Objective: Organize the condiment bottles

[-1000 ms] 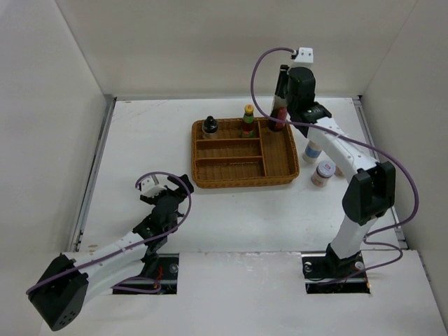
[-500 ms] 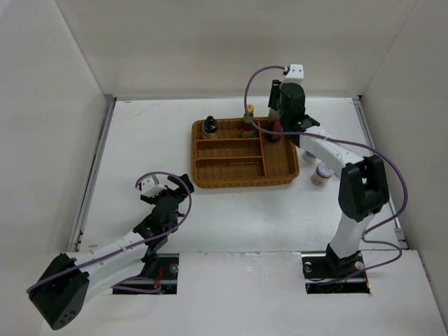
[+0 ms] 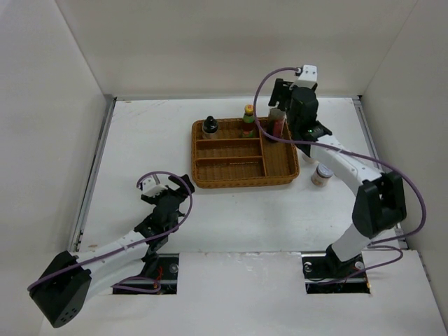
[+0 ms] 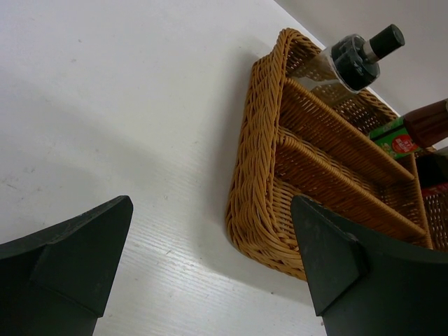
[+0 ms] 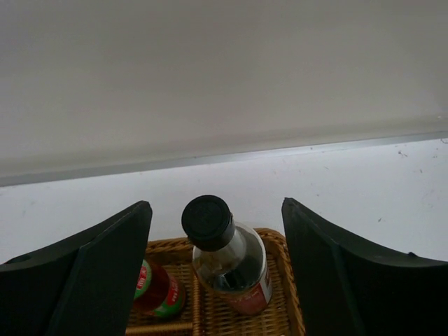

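Observation:
The tall dark-sauce bottle [image 5: 227, 259] with its black cap stands upright in the right compartment of the wicker tray [image 3: 245, 183]; in the top view it [image 3: 278, 127] is partly hidden by my right gripper [image 3: 278, 105]. That gripper [image 5: 215, 204] is open, its fingers apart on either side above the cap. The yellow-capped red-green bottle [image 3: 248, 120] and the squat black-capped bottle [image 3: 209, 126] stand in the tray's far row. A light-lidded container [image 3: 322, 174] stands right of the tray. My left gripper [image 3: 168, 192] is open and empty, near the tray's front left corner [image 4: 259, 210].
The right arm hides the table just right of the tray, where a bit of a white container [image 3: 306, 157] shows. The tray's two long middle compartments [image 3: 227, 149] hold nothing. White walls enclose the table on three sides.
My right gripper lowered the tall dark-sauce bottle into the tray's right compartment, let it go and drew back up and to the right. The left arm has not moved.

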Motion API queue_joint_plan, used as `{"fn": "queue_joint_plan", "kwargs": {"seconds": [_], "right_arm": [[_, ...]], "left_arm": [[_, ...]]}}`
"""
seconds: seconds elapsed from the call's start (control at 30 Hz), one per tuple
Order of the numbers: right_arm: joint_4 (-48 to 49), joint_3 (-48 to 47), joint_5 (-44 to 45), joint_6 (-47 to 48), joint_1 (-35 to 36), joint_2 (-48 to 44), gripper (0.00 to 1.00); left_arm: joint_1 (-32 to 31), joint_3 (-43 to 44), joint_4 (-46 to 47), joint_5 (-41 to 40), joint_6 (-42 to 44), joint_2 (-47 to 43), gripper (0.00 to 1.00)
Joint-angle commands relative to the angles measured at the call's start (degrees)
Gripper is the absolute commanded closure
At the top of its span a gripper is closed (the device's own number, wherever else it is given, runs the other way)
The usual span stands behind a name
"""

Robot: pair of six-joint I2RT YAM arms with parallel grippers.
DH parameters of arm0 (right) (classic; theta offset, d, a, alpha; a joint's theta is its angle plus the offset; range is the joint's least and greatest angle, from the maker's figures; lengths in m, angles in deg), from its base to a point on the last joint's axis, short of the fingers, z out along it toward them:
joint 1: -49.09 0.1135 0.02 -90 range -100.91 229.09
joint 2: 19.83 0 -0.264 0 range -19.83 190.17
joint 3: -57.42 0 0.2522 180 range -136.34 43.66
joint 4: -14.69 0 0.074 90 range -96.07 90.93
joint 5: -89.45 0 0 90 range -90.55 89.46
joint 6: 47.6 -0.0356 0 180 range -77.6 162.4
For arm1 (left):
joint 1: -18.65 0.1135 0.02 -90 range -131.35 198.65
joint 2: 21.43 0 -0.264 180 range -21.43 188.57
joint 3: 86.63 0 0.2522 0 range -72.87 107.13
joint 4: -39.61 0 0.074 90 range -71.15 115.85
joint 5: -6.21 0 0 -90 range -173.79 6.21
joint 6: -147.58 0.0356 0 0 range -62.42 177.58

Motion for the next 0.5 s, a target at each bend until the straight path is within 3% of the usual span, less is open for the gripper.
{"fn": "queue_joint_plan", "kwargs": {"seconds": [0.0,0.23,0.37,0.47], "right_arm": [[3.5,2.9,0.9,-1.8,0.4,-7.8,0.17],[-0.6,24.2,7.3,-13.1,-0.2,-27.8,0.16],[-11.1,35.4,13.9,-22.8,-2.0,-37.5,0.21],[-20.3,39.8,20.0,-27.0,-2.6,-40.3,0.15]], "left_arm": [[-0.2,-0.4,2.9,0.3,-0.1,-0.3,0.0],[-0.4,-0.2,2.9,0.3,-0.1,0.1,0.0],[-1.0,0.0,2.9,0.5,-0.1,0.3,0.0],[-1.1,-0.3,2.8,0.5,-0.1,-1.6,0.0]]}}
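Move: The silver-topped shaker I'm heading for stands about 5 cm back of my open right hand, 12 cm to its right and some 24 cm below. The tall bottle I have just released is in the basket, 3 cm ahead, 1 cm left and roughly 17 cm down. From the shaker, the white-lidded jar is about 11 cm nearer me and 2 cm right; the pink-lidded jar is 8 cm nearer and 9 cm right. From my left hand the shaker lies about 19 cm ahead, 49 cm right and 4 cm lower. Leaving the tall bottle behind in the basket, I sweep my right hand quickly back about 16 cm and right some 11 cm, towards the silver-topped shaker, rising a little at first and then dropping well below where I began. On the way the wrist swings some 15 degrees clockwise and rolls its left side up by as much; my fingers stay wide open and touch nothing. ##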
